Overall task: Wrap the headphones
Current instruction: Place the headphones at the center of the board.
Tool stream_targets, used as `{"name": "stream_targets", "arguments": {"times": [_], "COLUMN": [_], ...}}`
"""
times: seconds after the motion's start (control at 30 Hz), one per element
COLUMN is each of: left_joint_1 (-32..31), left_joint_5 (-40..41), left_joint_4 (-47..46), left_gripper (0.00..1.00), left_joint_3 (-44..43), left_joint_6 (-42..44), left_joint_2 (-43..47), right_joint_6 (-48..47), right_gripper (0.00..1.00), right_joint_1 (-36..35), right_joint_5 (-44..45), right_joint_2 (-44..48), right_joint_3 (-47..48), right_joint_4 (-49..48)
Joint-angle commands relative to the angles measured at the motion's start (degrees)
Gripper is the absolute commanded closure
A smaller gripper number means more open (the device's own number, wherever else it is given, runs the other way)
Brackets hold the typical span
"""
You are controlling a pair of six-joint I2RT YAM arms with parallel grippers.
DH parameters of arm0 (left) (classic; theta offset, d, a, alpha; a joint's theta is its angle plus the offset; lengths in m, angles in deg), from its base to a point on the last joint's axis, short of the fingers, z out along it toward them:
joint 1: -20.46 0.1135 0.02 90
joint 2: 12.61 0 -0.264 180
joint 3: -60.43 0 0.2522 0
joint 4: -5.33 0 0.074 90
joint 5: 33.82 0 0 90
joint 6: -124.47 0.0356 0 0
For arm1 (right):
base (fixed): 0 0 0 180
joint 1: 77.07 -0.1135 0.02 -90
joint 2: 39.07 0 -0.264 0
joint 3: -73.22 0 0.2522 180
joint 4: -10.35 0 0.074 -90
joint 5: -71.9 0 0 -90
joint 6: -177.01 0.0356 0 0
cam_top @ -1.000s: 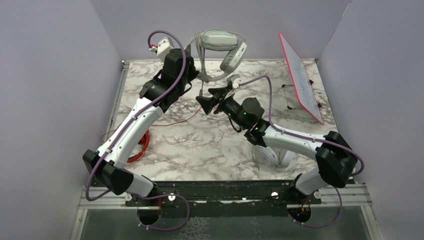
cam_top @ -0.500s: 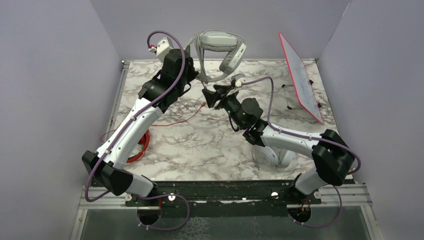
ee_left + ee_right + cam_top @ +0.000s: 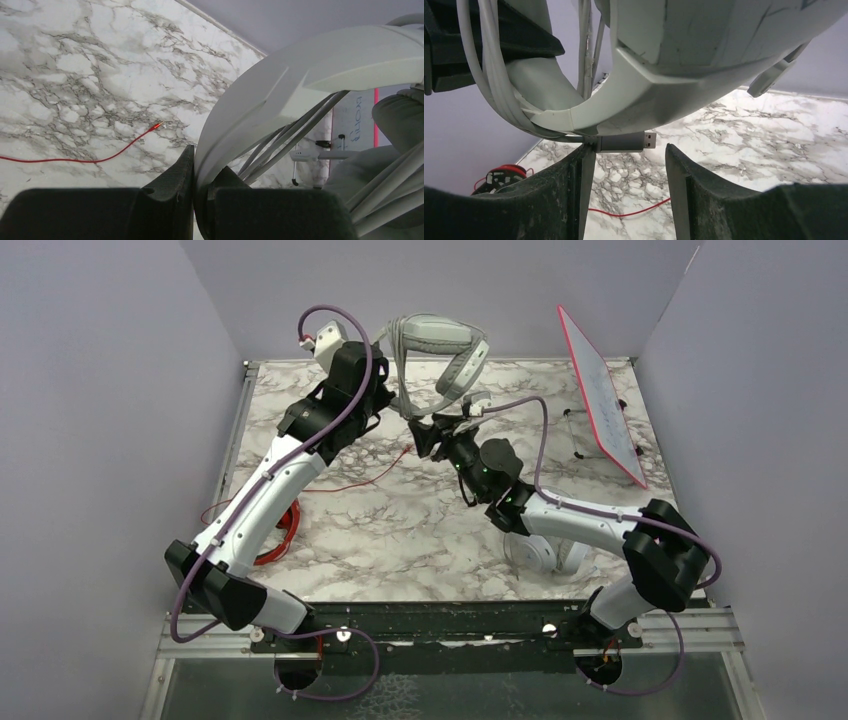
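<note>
The light grey headphones (image 3: 437,335) hang in the air at the back of the table, their thin grey cable (image 3: 280,140) looped round the headband (image 3: 260,95). My left gripper (image 3: 200,175) is shut on that headband, also seen from above (image 3: 393,395). The cable's USB plug (image 3: 624,142) lies across the tips of my right gripper (image 3: 629,150), touching the left fingertip only; the jaws stand open around it. From above, the right gripper (image 3: 425,430) sits just under the headset. White-silver headphones (image 3: 545,552) lie under the right arm. Red-and-black headphones (image 3: 285,530) lie at the left.
A red cable (image 3: 350,483) runs from the red headset across the marble table (image 3: 400,540). A red-framed white board (image 3: 605,395) leans at the back right. Grey walls close in the back and both sides.
My right gripper moved slightly right beside the hanging headset and its jaws narrowed. The headset shifted slightly towards the front with the left gripper.
</note>
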Motion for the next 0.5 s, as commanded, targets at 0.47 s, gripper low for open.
{"name": "stream_targets", "arguments": {"times": [0.47], "left_joint_1": [0.79], "left_joint_5": [-2.18], "left_joint_4": [2.93], "left_gripper": [1.0], "left_joint_3": [-6.84], "left_joint_6": [1.03], "left_joint_2": [-9.22], "right_joint_6": [-0.48], "right_gripper": [0.16], "right_joint_1": [-0.14], "right_joint_5": [-7.74], "right_joint_2": [20.46], "right_joint_3": [-4.78], "right_joint_4": [47.45]}}
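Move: Beyond the left hand, which has the grey headphones by the band, the centre of the board lies about 10 cm ahead, 9 cm right and 34 cm below; the red cable's tip is some 14 cm straight ahead, also 34 cm down. From the right hand that centre is 10 cm ahead, 5 cm right and 28 cm below; the grey headphones sit 5 cm ahead, 2 cm right and 8 cm above, and the white headphones 7 cm back, 25 cm right, 27 cm below. Lowering the grey headphones towards the board, the left hand sinks about 5 cm with its grip kept on the band, tipping its fingers some 10 degrees further down. The right hand clears out from beneath the headphones and their cable plug, down, back and to its right by about 9 cm in all, tipping nose-down, rolling its left side down and opening its fingers wider. ##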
